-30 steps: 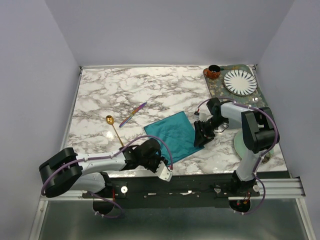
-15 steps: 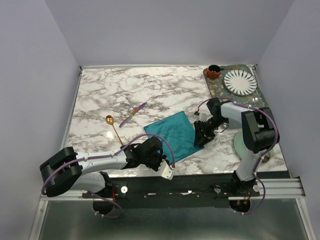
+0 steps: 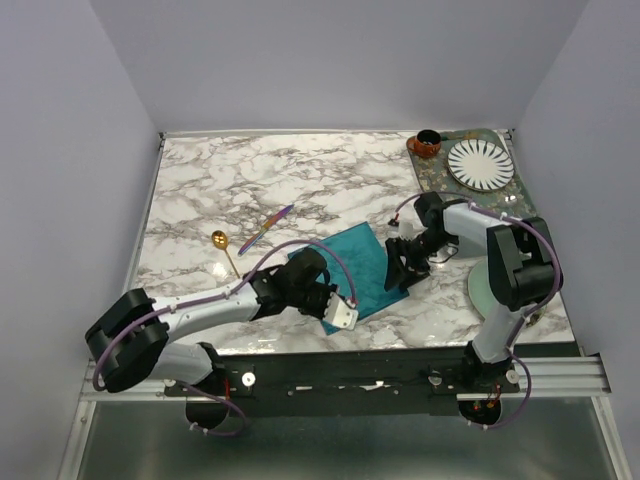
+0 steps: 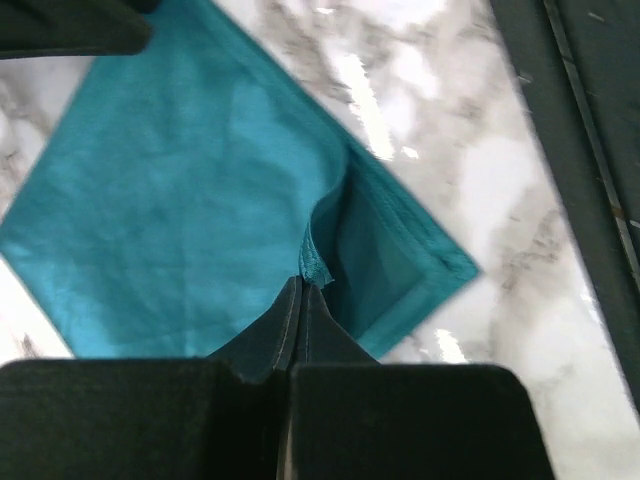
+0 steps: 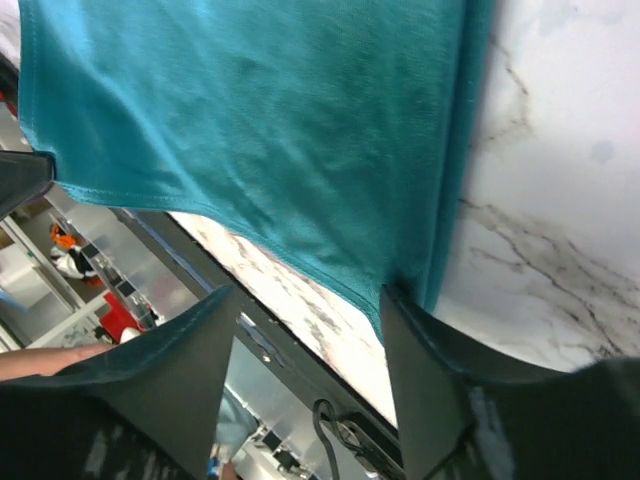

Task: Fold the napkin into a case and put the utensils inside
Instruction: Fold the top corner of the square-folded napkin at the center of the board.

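The teal napkin (image 3: 362,258) lies spread near the table's front edge, between the two arms. My left gripper (image 3: 330,292) is shut on a bit of the napkin's (image 4: 180,200) top layer by its near corner (image 4: 305,278), and this layer stands lifted off the one beneath. My right gripper (image 5: 305,300) is open at the napkin's (image 5: 280,120) right edge, one finger (image 5: 425,340) touching the hem. Two utensils lie on the marble to the left: the purple one (image 3: 266,228) and the gold spoon (image 3: 222,243). No folded case shows.
A striped plate (image 3: 480,163) and a brown cup (image 3: 427,143) sit on a dark mat at the back right. A pale green saucer (image 3: 478,288) lies under my right arm. The table's front rail (image 3: 400,355) runs just beyond the napkin's near corner.
My left gripper has shut on the napkin's near corner and moved up and back over the cloth, lifting that layer. My right gripper's jaws have spread wider.
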Controlling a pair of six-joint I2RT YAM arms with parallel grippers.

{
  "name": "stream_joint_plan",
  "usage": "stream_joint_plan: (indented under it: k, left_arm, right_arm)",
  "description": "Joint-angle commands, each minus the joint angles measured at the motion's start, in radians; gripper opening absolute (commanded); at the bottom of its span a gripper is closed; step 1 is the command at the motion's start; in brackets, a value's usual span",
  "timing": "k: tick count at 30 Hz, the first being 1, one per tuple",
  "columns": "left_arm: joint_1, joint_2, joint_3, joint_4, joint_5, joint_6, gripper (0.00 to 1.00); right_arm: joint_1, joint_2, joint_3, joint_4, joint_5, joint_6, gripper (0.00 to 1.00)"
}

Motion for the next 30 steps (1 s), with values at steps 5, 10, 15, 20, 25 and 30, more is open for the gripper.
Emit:
stream_joint_plan:
  k: [5,10,15,20,25,30]
  left_arm:
    - [0.168,0.195,0.291,-0.078,0.157,-0.121,0.00]
    - [0.234,0.324,0.429,-0.113,0.169,-0.170,0.00]
    - [0.280,0.471,0.595,-0.145,0.158,-0.202,0.00]
    - [0.311,0.588,0.729,-0.190,0.164,-0.211,0.00]
    - [0.324,0.651,0.793,-0.219,0.157,-0.194,0.00]
    - [0.343,0.717,0.872,-0.259,0.163,-0.188,0.00]
  right_arm:
    - [-0.001,-0.098,0.089,-0.027,-0.028,0.000,0.81]
    - [-0.015,-0.112,0.114,-0.027,0.018,-0.004,0.90]
    - [-0.036,-0.111,0.118,-0.035,0.026,-0.007,0.94]
    - [-0.053,-0.106,0.126,-0.043,0.034,-0.010,0.95]
    - [-0.071,-0.100,0.129,-0.050,0.032,-0.013,0.95]
    - [-0.076,-0.094,0.124,-0.057,0.031,-0.015,0.94]
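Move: From the left hand, which already pinches the top layer's corner, the napkin's far corner lies about 23 cm ahead, 9 cm to the right and 4 cm below. At that same level, the near corner is 5 cm straight back, the left corner 15 cm ahead and 9 cm left, and the right corner 5 cm ahead and 20 cm right. The right hand has that right corner directly under it, 2 cm down; from it the far corner is 16 cm ahead and 10 cm left. Forward and somewhat right sweeps the left hand, about 20 cm in all, carrying the pinched corner over the napkin to near its far corner; it rises some 4 cm early, then sinks slightly, turning about 20 degrees counter-clockwise with its fingers kept shut. The right hand backs off the right corner, up and forward about 4 cm each, opening wide. ##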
